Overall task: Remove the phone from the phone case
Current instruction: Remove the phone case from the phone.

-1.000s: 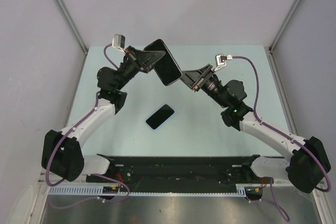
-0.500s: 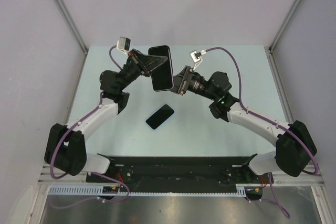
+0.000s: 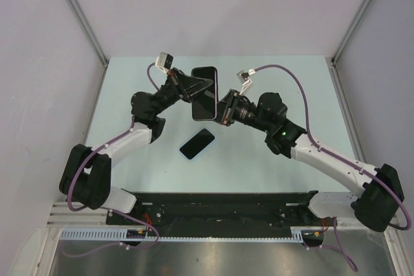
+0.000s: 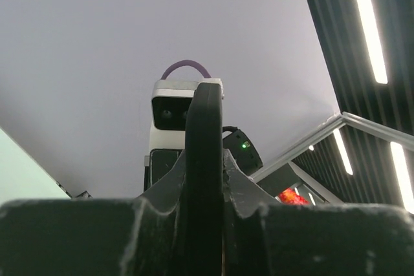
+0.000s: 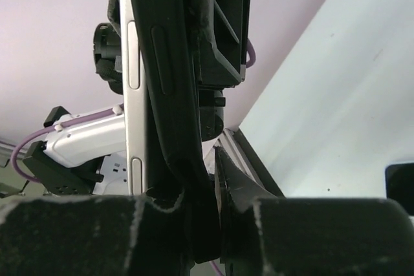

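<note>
The phone in its black phone case (image 3: 204,93) hangs above the table's middle, standing on end between both arms. My left gripper (image 3: 193,85) is shut on its left side; in the left wrist view the black edge (image 4: 204,140) runs straight up between the closed jaws of that gripper (image 4: 204,192). My right gripper (image 3: 218,109) meets it from the right. In the right wrist view, the phone's silver side (image 5: 134,95) with its buttons stands left of the black case wall (image 5: 171,95). There my right gripper (image 5: 210,182) is shut on the case's lip.
A second dark phone-shaped slab (image 3: 197,143) lies flat on the pale green table (image 3: 291,82), below the held phone; its corner shows at the right wrist view's edge (image 5: 400,182). Grey walls enclose the table on three sides. The black base rail (image 3: 220,208) runs along the near edge.
The right arm swung left to the held phone, and its jaws closed on the case's edge. The left arm shifted right and turned the phone from tilted to nearly upright.
</note>
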`<move>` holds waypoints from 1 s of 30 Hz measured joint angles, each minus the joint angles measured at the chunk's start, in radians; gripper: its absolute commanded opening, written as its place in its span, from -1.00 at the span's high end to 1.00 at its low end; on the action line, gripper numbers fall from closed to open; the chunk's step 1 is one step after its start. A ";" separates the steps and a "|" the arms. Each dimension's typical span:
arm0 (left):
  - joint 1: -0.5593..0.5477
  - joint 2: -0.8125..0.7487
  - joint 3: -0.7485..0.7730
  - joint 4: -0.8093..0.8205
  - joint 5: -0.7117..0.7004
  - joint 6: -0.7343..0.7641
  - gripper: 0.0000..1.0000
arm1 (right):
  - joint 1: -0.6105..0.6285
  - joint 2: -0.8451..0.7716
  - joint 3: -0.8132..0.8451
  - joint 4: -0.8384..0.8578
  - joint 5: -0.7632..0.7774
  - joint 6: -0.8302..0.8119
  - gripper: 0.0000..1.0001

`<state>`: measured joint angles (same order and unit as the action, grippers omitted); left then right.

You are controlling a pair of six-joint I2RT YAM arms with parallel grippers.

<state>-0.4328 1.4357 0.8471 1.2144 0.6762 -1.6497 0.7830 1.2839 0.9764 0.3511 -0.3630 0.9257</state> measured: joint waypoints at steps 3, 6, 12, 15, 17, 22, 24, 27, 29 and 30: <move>-0.021 -0.019 0.000 -0.066 -0.010 0.045 -0.01 | 0.005 -0.039 0.000 -0.082 0.045 -0.008 1.00; -0.050 -0.049 -0.001 -0.241 0.035 0.206 -0.63 | -0.001 -0.060 -0.003 -0.183 0.131 -0.046 1.00; -0.135 -0.053 0.003 -0.619 0.056 0.475 -0.99 | -0.016 -0.064 -0.088 -0.296 0.210 -0.066 1.00; -0.146 -0.053 0.025 -0.755 0.060 0.557 -1.00 | -0.021 -0.090 -0.121 -0.323 0.220 -0.068 1.00; -0.150 -0.053 0.047 -0.824 0.063 0.603 -1.00 | -0.025 -0.119 -0.133 -0.347 0.238 -0.072 1.00; -0.123 -0.053 0.082 -0.937 0.056 0.688 -1.00 | -0.074 -0.193 -0.159 -0.448 0.372 -0.101 1.00; -0.119 -0.053 0.092 -0.963 0.060 0.710 -0.99 | -0.097 -0.210 -0.171 -0.523 0.458 -0.124 1.00; -0.116 -0.053 0.100 -0.981 0.060 0.731 -1.00 | -0.123 -0.206 -0.191 -0.626 0.552 -0.154 1.00; -0.117 -0.048 0.100 -1.001 0.058 0.742 -1.00 | -0.130 -0.192 -0.193 -0.690 0.577 -0.175 1.00; -0.117 -0.044 0.100 -1.012 0.052 0.747 -1.00 | -0.132 -0.177 -0.193 -0.716 0.584 -0.185 1.00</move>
<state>-0.5499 1.3914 0.9470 0.2024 0.7280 -0.9024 0.6510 1.1069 0.7837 -0.3645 0.2211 0.7406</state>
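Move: The phone in its case hangs between both hands. Its middle is about 2 cm back, 1 cm right of and 1 cm below the left hand, which grips it from the left. From the right hand, pinching the case's rim low on the right side, that middle is some 4 cm ahead, 3 cm left and 2 cm up. The blue-edged phone lies on the table, roughly 4 cm left of the left hand, level fore and aft, and 38 cm below it. The left fingers let go of the phone and spread fully as that hand sinks about 15 cm and drifts a little right, rolling until its fingers point nearly level to the right. The right hand keeps its pinch on the case's rim and carries phone and case down and some 17 cm to the right, away from the left hand, its fingers tipping downward and swinging clockwise. ##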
